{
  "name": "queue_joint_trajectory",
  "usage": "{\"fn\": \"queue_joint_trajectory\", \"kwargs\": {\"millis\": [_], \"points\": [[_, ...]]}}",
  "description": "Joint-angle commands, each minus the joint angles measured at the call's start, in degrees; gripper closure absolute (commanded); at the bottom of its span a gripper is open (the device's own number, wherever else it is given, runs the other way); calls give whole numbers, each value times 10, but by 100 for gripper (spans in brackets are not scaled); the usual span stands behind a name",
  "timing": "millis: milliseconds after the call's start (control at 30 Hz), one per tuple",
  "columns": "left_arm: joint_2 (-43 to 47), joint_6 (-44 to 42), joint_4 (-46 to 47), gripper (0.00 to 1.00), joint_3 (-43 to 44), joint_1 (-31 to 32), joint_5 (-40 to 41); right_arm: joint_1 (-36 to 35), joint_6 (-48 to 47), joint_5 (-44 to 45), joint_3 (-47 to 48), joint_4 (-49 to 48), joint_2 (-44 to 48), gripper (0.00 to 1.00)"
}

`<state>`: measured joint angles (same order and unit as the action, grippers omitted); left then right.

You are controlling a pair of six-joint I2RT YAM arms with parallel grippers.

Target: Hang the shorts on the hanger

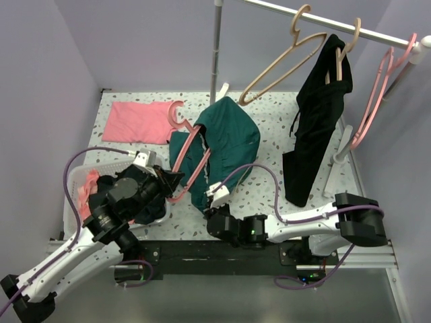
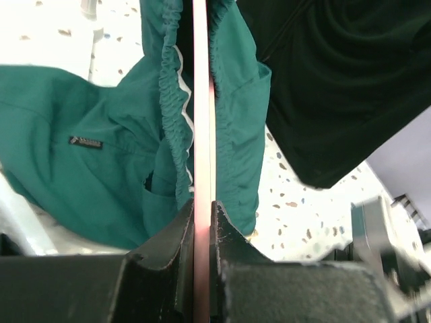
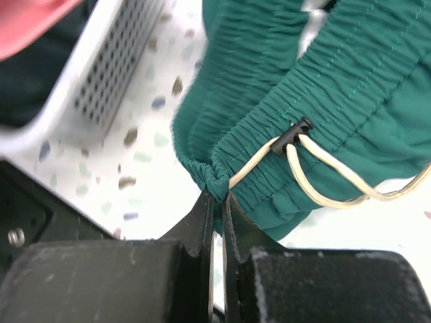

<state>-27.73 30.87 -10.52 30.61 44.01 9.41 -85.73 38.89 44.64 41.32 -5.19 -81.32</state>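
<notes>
The teal shorts [image 1: 229,138] lie bunched on the speckled table, partly threaded on the salmon-pink hanger [image 1: 190,158], whose hook points toward the back. My left gripper [image 1: 173,180] is shut on the hanger's sloping shoulder. In the left wrist view, the shoulder [image 2: 201,101] runs straight up from between the jaws [image 2: 202,205] into the shorts' gathered waistband [image 2: 172,101]. My right gripper [image 1: 214,194] is at the shorts' near edge. In the right wrist view, it [image 3: 217,195] is shut on a fold of the waistband [image 3: 222,176], beside the cream drawstring [image 3: 323,168].
A white basket [image 1: 75,178] with dark and pink fabric sits at the left under my left arm. A flat pink cloth [image 1: 138,121] lies at the back left. On the rail [image 1: 337,23] hang tan hangers [image 1: 283,64], a black garment [image 1: 316,114] and another pink hanger [image 1: 374,101].
</notes>
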Motion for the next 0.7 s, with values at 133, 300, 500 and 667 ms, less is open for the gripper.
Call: {"fn": "queue_joint_trajectory", "kwargs": {"millis": [133, 300, 500, 667], "points": [[-66, 139, 191, 100, -65, 34, 104, -58, 53, 34, -1, 22, -30, 100], [-137, 162, 243, 100, -89, 158, 227, -58, 45, 19, -12, 11, -14, 100], [-245, 232, 290, 100, -105, 212, 302, -58, 54, 23, -19, 21, 5, 100], [-311, 244, 335, 100, -115, 224, 328, -58, 82, 26, -45, 30, 32, 100]]}}
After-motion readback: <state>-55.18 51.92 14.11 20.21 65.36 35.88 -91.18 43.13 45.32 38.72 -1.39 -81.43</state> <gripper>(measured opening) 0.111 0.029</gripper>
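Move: The waistband corner of the green shorts, pinched by the right gripper, lies roughly 12 cm to the right of the left gripper, 7 cm back and 13 cm lower. The shorts' middle is about 15 cm ahead, 14 cm right and 17 cm below; the laundry basket is some 24 cm left and 1 cm ahead, 18 cm lower. From the right gripper, the hanger's near tip is around 12 cm left, 1 cm ahead and 7 cm higher. Lower the left gripper about 11 cm, keeping its hold on the pink hanger, and carry it some 7 cm right once the descent is under way, fingertips tipping down, so the near tip comes in to the waistband corner. Meanwhile draw the right gripper back and down about 3 cm, still pinching that corner, then hold it nearly there. ##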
